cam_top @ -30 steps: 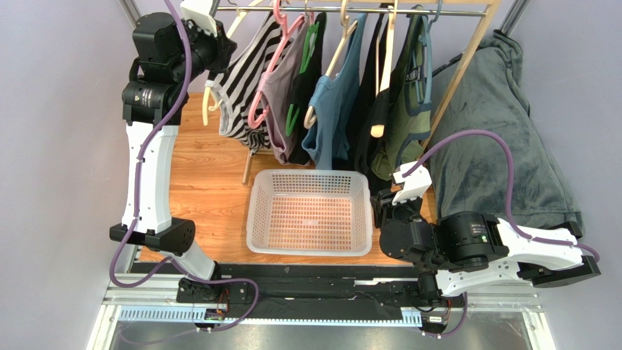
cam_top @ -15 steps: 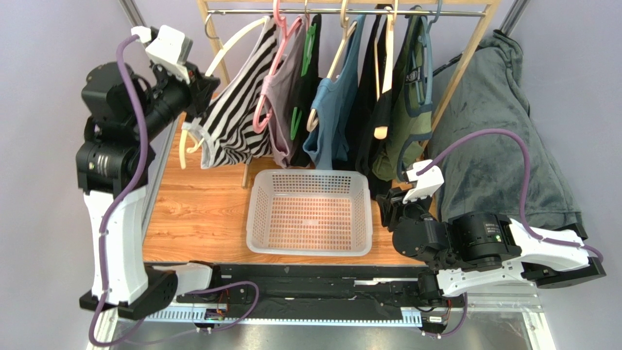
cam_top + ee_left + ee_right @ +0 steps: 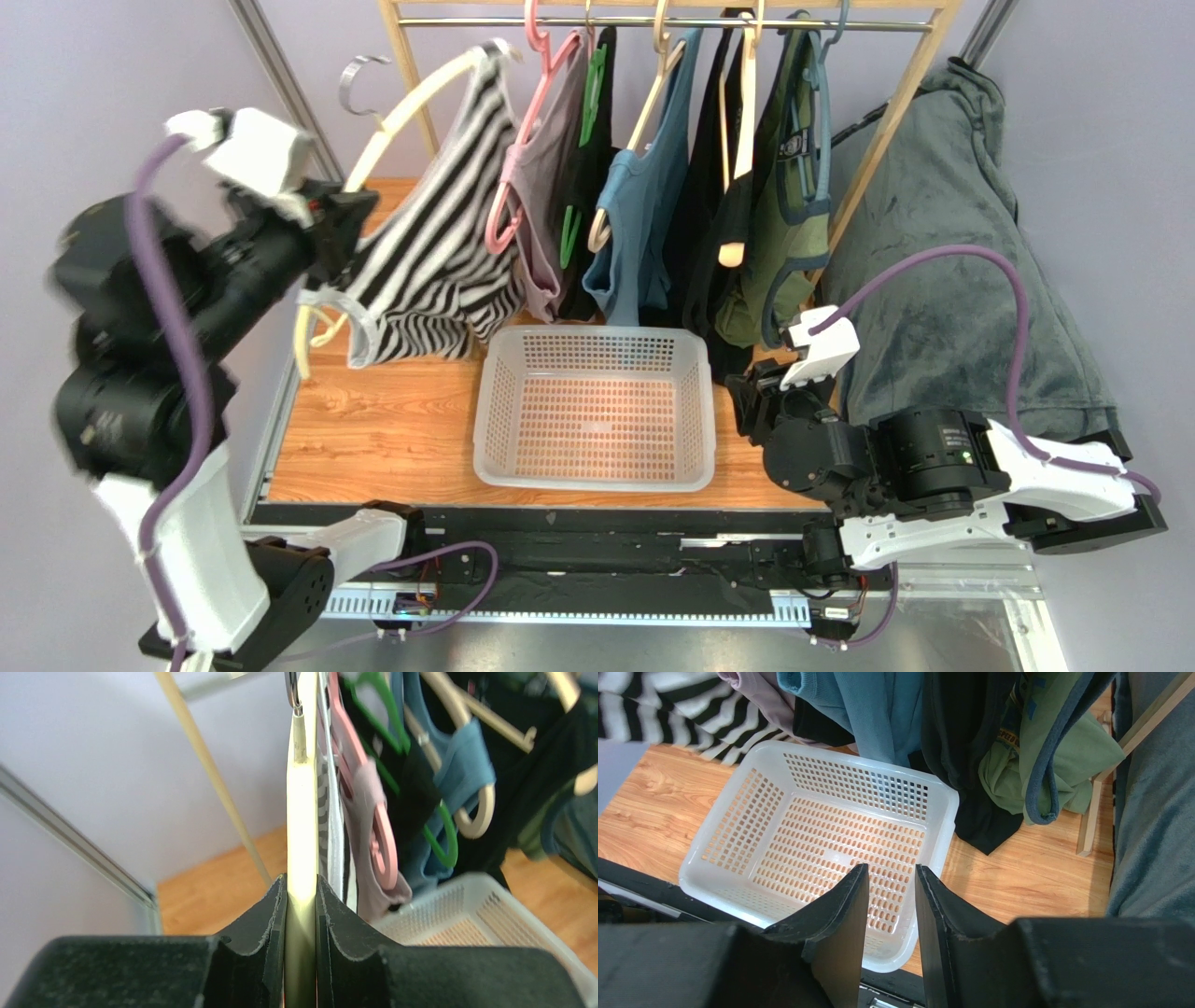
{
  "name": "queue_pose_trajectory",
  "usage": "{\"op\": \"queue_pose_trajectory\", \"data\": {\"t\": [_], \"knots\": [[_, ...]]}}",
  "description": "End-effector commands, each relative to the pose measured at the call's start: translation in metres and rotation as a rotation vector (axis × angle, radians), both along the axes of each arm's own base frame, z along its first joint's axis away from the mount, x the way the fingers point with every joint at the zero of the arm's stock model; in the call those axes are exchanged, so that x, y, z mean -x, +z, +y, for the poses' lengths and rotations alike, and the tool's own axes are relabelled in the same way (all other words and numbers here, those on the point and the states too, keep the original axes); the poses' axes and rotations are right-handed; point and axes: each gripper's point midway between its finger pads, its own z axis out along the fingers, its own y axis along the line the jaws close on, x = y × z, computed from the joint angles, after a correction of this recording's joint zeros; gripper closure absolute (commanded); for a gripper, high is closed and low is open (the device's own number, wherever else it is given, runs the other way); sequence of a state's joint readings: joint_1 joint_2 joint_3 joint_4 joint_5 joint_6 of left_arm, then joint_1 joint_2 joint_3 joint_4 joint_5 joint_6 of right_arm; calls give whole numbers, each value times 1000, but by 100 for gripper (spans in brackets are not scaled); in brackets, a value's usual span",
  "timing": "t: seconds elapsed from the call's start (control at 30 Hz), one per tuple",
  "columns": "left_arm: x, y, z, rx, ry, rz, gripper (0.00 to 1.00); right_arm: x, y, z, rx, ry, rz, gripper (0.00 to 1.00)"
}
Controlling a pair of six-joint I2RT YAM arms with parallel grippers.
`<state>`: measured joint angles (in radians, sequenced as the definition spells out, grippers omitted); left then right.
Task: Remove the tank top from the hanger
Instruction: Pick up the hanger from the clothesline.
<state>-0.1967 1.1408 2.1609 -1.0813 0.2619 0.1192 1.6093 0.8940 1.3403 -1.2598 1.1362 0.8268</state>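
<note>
A black-and-white striped tank top (image 3: 428, 259) hangs on a cream hanger (image 3: 407, 105). The hanger's metal hook (image 3: 358, 67) is off the rail, left of the rack post. My left gripper (image 3: 341, 217) is shut on the hanger's lower arm, holding it tilted at the left of the rack. In the left wrist view the hanger (image 3: 302, 798) runs up from between my closed fingers (image 3: 302, 889), with the striped cloth (image 3: 331, 833) just right of it. My right gripper (image 3: 751, 399) is open and empty over the basket's right edge; its tips (image 3: 891, 875) show a clear gap.
A white perforated basket (image 3: 589, 338) sits on the wooden table below the rail, also in the right wrist view (image 3: 724, 819). Several other garments on hangers hang on the rail (image 3: 673, 21): pink, black, blue, olive. A grey blanket (image 3: 954, 280) drapes at the right.
My left arm swung left and toward me with the hanger. The hook came off the rail and the striped top pulled away from the other clothes. The right arm barely moved.
</note>
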Motion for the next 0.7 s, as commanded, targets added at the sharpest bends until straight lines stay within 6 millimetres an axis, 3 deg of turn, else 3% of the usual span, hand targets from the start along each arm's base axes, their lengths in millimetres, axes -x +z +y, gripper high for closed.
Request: {"op": "queue_pose_trajectory", "data": {"t": [0.0,0.03,0.1,0.13,0.2,0.37,0.43,0.47,0.53,0.67], "knots": [[81,103,28,42,62,-424,99,0,12,-6,-130,-10,14,66],[102,121,34,54,73,-516,99,1,11,-6,-135,-8,18,66],[126,138,39,69,78,-607,99,1,10,-10,-151,-4,25,66],[148,150,43,84,75,-684,100,2,10,-11,-160,-5,28,66],[174,160,45,102,61,-757,100,1,10,-15,-172,-4,28,66],[216,180,39,111,-16,-891,100,1,11,-25,-200,-8,26,66],[224,183,35,98,-44,-914,100,0,9,-28,-202,-9,29,66],[239,187,33,93,-68,-946,100,1,9,-30,-211,-9,31,66],[243,183,26,72,-108,-937,100,0,7,-32,-212,-13,33,66],[261,163,0,-4,-279,-913,100,0,5,-36,-212,-15,31,66]]}}
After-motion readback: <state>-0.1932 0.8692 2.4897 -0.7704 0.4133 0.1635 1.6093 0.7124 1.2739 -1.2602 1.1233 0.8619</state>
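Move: The hanger is in my left fingers, its hook already off the rail, and the striped tank top's middle hangs about 8 cm ahead, 4 to the right and 12 below. The rail's middle is roughly 30 ahead, 30 right and 8 up; the pink hanger, some 20 ahead, 14 right and 3 below. The basket lies about 4 ahead, 21 right and 50 below. From my right hand the tank top is some 15 ahead, 33 left and 8 higher. Keeping the hanger's arm pinched, I sweep my left hand back towards me and away from the rail by about 26 cm, climbing some 17 cm and easing off near the end, while the wrist tips the fingers up about 50 degrees. My empty right hand drifts 3 or 4 cm to the right, rolling slightly. ##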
